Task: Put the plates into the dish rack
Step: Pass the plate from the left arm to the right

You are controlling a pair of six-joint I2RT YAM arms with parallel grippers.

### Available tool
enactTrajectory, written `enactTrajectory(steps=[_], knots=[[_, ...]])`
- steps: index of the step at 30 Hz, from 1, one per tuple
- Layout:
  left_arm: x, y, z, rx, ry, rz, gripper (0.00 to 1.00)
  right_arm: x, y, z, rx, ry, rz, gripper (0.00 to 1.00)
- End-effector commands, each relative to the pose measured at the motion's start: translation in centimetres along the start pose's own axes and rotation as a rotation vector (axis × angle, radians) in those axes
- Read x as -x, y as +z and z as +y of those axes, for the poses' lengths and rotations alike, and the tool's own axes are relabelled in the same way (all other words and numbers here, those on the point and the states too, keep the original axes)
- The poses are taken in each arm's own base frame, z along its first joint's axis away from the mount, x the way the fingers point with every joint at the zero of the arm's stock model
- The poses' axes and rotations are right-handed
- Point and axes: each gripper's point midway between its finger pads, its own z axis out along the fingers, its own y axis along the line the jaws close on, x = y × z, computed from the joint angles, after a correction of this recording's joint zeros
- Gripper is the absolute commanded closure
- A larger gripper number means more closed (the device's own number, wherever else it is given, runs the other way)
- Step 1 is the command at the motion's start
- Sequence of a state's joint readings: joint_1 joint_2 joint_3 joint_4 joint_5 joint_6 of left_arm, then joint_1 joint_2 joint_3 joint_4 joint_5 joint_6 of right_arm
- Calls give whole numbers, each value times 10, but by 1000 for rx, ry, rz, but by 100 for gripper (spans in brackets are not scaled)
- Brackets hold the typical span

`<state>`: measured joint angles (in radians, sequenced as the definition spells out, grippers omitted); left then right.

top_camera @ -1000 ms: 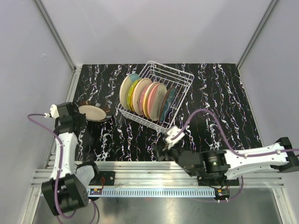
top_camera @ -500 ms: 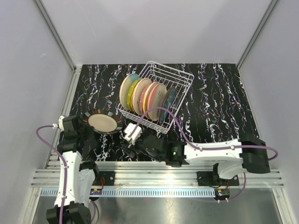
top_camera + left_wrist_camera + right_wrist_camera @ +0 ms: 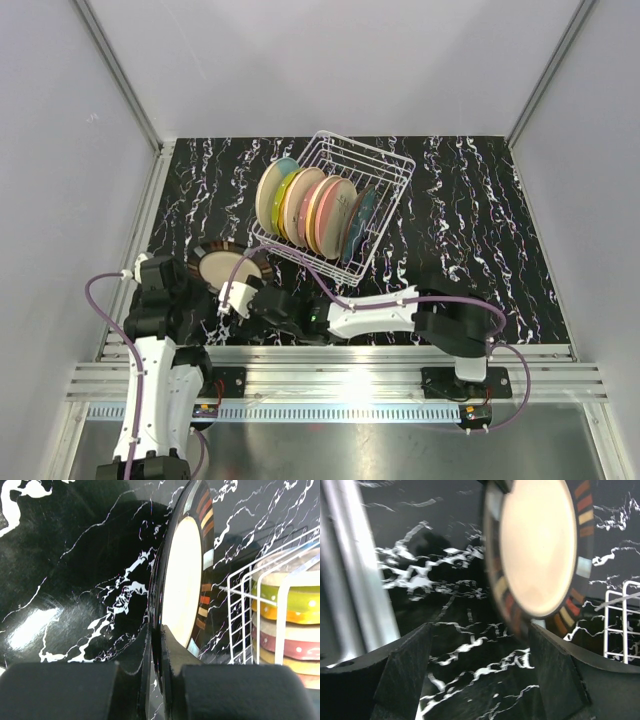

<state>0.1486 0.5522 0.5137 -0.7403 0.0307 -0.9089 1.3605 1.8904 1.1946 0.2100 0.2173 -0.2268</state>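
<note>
A black plate (image 3: 228, 267) with a cream centre and a rim of coloured blocks hangs on edge above the table's near left. My left gripper (image 3: 200, 284) is shut on its rim, and in the left wrist view the plate (image 3: 184, 580) stands edge-on between the two fingers of the left gripper (image 3: 159, 641). My right gripper (image 3: 238, 291) reaches in from the right and is open. In its wrist view the plate (image 3: 539, 545) faces the camera, its lower rim just above the right gripper (image 3: 481, 630). The white wire dish rack (image 3: 383, 166) holds several plates (image 3: 310, 205) upright.
The rack's near corner (image 3: 239, 611), with stacked plates (image 3: 292, 625), stands just right of the held plate. The aluminium rail (image 3: 340, 357) runs along the table's near edge, and the right arm's purple cable (image 3: 300, 262) loops in front of the rack. Grey walls enclose the table.
The left arm has brought the plate nearer and to the right. The right arm has swung left along the front edge to the plate, and its jaws have widened.
</note>
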Motion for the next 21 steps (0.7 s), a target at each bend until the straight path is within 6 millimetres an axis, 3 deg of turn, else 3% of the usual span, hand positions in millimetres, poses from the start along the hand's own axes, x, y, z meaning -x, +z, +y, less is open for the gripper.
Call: enactTrajectory(steps=[1, 8, 13, 17, 21], knots=[[17, -17, -42, -154, 28, -40, 100, 18, 11, -17, -24, -33, -33, 16], [2, -26, -51, -191, 18, 42, 100, -13, 43, -39, -91, -93, 23, 16], [-6, -32, -55, -212, 14, 85, 100, -11, 49, -44, -118, -116, 4, 23], [-9, -34, -62, -243, 10, 111, 100, 4, 36, -50, -164, -95, -48, 38], [-13, -32, -66, -265, -1, 130, 100, 15, 23, -51, -186, -80, -83, 61]])
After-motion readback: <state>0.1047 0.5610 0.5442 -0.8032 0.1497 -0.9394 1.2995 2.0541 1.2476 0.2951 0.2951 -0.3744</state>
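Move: Just ahead of the open right gripper is the plate that the left hand holds by its rim: its middle is about 8 cm forward, 5 cm left and 5 cm below the right hand. From the left hand, the plate's middle is some 4 cm forward, 5 cm right and 5 cm down, and the right gripper is about 9 cm right and 4 cm back, nearly level. The dish rack's middle stands roughly 23 cm forward and 21 cm right of the right hand, 5 cm lower. Reaching forward and down about 5 cm each way, the right hand brings its open fingers astride the plate's rim nearest it, one over the cream face and one behind, closing from wide to about half open while it rises 1 to 2 cm again. The left hand keeps its pinch and shifts about 3 cm right towards the right gripper, turning slightly clockwise. ##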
